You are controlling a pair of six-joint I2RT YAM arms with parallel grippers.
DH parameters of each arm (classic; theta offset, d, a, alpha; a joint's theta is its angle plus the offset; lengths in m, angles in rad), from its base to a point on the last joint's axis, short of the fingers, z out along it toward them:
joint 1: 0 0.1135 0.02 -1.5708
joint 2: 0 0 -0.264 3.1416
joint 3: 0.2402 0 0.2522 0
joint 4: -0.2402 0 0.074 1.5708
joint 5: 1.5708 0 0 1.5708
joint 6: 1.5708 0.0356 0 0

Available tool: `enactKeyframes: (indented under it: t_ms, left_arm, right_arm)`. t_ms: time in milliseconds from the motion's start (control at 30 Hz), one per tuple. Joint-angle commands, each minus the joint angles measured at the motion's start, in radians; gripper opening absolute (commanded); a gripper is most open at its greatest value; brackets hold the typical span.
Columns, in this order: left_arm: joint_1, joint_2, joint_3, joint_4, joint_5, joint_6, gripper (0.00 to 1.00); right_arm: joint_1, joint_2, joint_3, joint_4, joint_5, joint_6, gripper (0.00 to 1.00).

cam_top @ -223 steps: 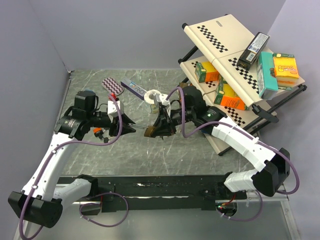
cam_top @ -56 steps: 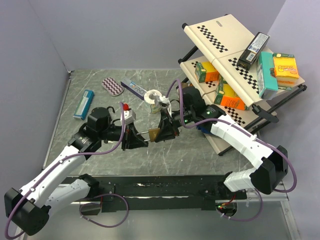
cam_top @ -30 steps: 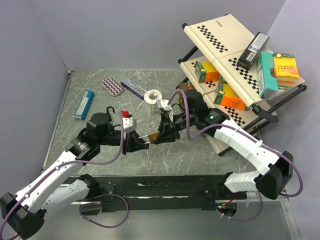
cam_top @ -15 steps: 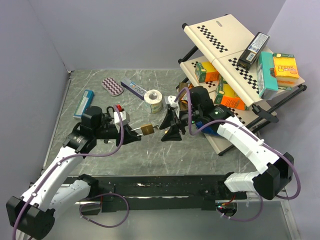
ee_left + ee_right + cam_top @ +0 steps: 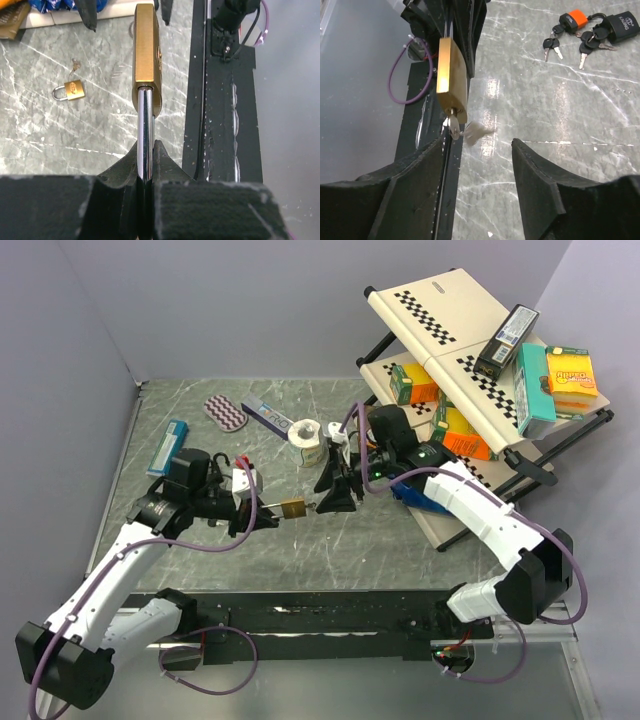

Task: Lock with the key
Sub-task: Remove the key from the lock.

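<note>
A brass padlock hangs in the air over the table's middle, and my left gripper is shut on its steel shackle. From the left wrist the padlock points away from my left gripper. A key sits in the keyhole at the end of the padlock, with a second key swinging from its ring, blurred. My right gripper stands open just short of the keys and touches nothing. From above, the right gripper is just right of the lock.
A small brass padlock lies on the marble. A black padlock, an orange-topped lock and loose keys lie further off. A toilet paper roll, a purple pad, a blue item and a rack of boxes surround the area.
My right gripper has opened, let go of the key and drawn back to the right. The left arm has carried the padlock down, key still in it.
</note>
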Motion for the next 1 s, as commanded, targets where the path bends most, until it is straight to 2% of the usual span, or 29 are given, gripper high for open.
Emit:
enactKeyframes:
  t_ms: [0, 133, 200, 233, 300, 333, 400, 433, 600, 800, 933, 967]
  left_arm:
    - [0.002, -0.004, 0.055, 0.01, 0.062, 0.072, 0.01]
    - [0.002, -0.007, 0.044, 0.034, 0.056, 0.05, 0.01]
    - [0.004, -0.007, 0.042, 0.036, 0.05, 0.047, 0.01]
    - [0.004, -0.009, 0.042, 0.033, 0.049, 0.047, 0.01]
    - [0.007, -0.012, 0.039, 0.03, 0.045, 0.05, 0.01]
    - [0.008, -0.013, 0.035, 0.031, 0.044, 0.047, 0.01]
    - [0.02, -0.016, 0.032, 0.033, 0.038, 0.046, 0.01]
    - [0.026, -0.018, 0.026, 0.037, 0.041, 0.044, 0.01]
    - [0.068, -0.012, 0.03, -0.005, 0.055, 0.092, 0.01]
    - [0.132, -0.007, 0.025, -0.102, 0.065, 0.194, 0.01]
    - [0.177, 0.007, 0.015, -0.116, 0.07, 0.221, 0.01]
    - [0.203, 0.01, 0.013, -0.107, 0.081, 0.213, 0.01]
  right_arm:
    - [0.012, 0.012, 0.059, 0.057, -0.046, 0.022, 0.62]
    - [0.044, 0.017, 0.065, 0.039, -0.043, -0.013, 0.54]
    - [0.06, 0.02, 0.063, 0.03, -0.03, -0.031, 0.44]
    - [0.061, 0.023, 0.063, 0.025, -0.029, -0.036, 0.35]
    - [0.061, 0.026, 0.065, 0.018, -0.023, -0.048, 0.24]
    - [0.061, 0.026, 0.065, 0.014, -0.02, -0.056, 0.15]
    - [0.06, 0.025, 0.066, 0.004, -0.01, -0.073, 0.09]
    - [0.058, 0.025, 0.068, -0.001, -0.009, -0.078, 0.0]
    - [0.051, 0.028, 0.062, -0.025, 0.013, -0.101, 0.0]
    - [-0.026, 0.042, 0.02, -0.01, 0.02, -0.095, 0.0]
    - [-0.046, 0.081, 0.008, 0.049, 0.043, -0.035, 0.0]
    - [-0.045, 0.109, -0.001, 0.08, 0.071, 0.022, 0.0]
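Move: The key, sticking out of the padlock, lies about 2 cm to the right hand's left and 1 cm back, level with its open fingers; the padlock body is some 6 cm left and 1 cm back. On the table, some 17 cm below, a small padlock lies about 3 cm right and 4 cm ahead. From the left hand, which still grips the shackle, the key is roughly 8 cm right and 1 cm ahead, slightly lower. Right hand eases left, pinches the key, pulls about 4 cm forward, while the left draws the padlock leftward. ##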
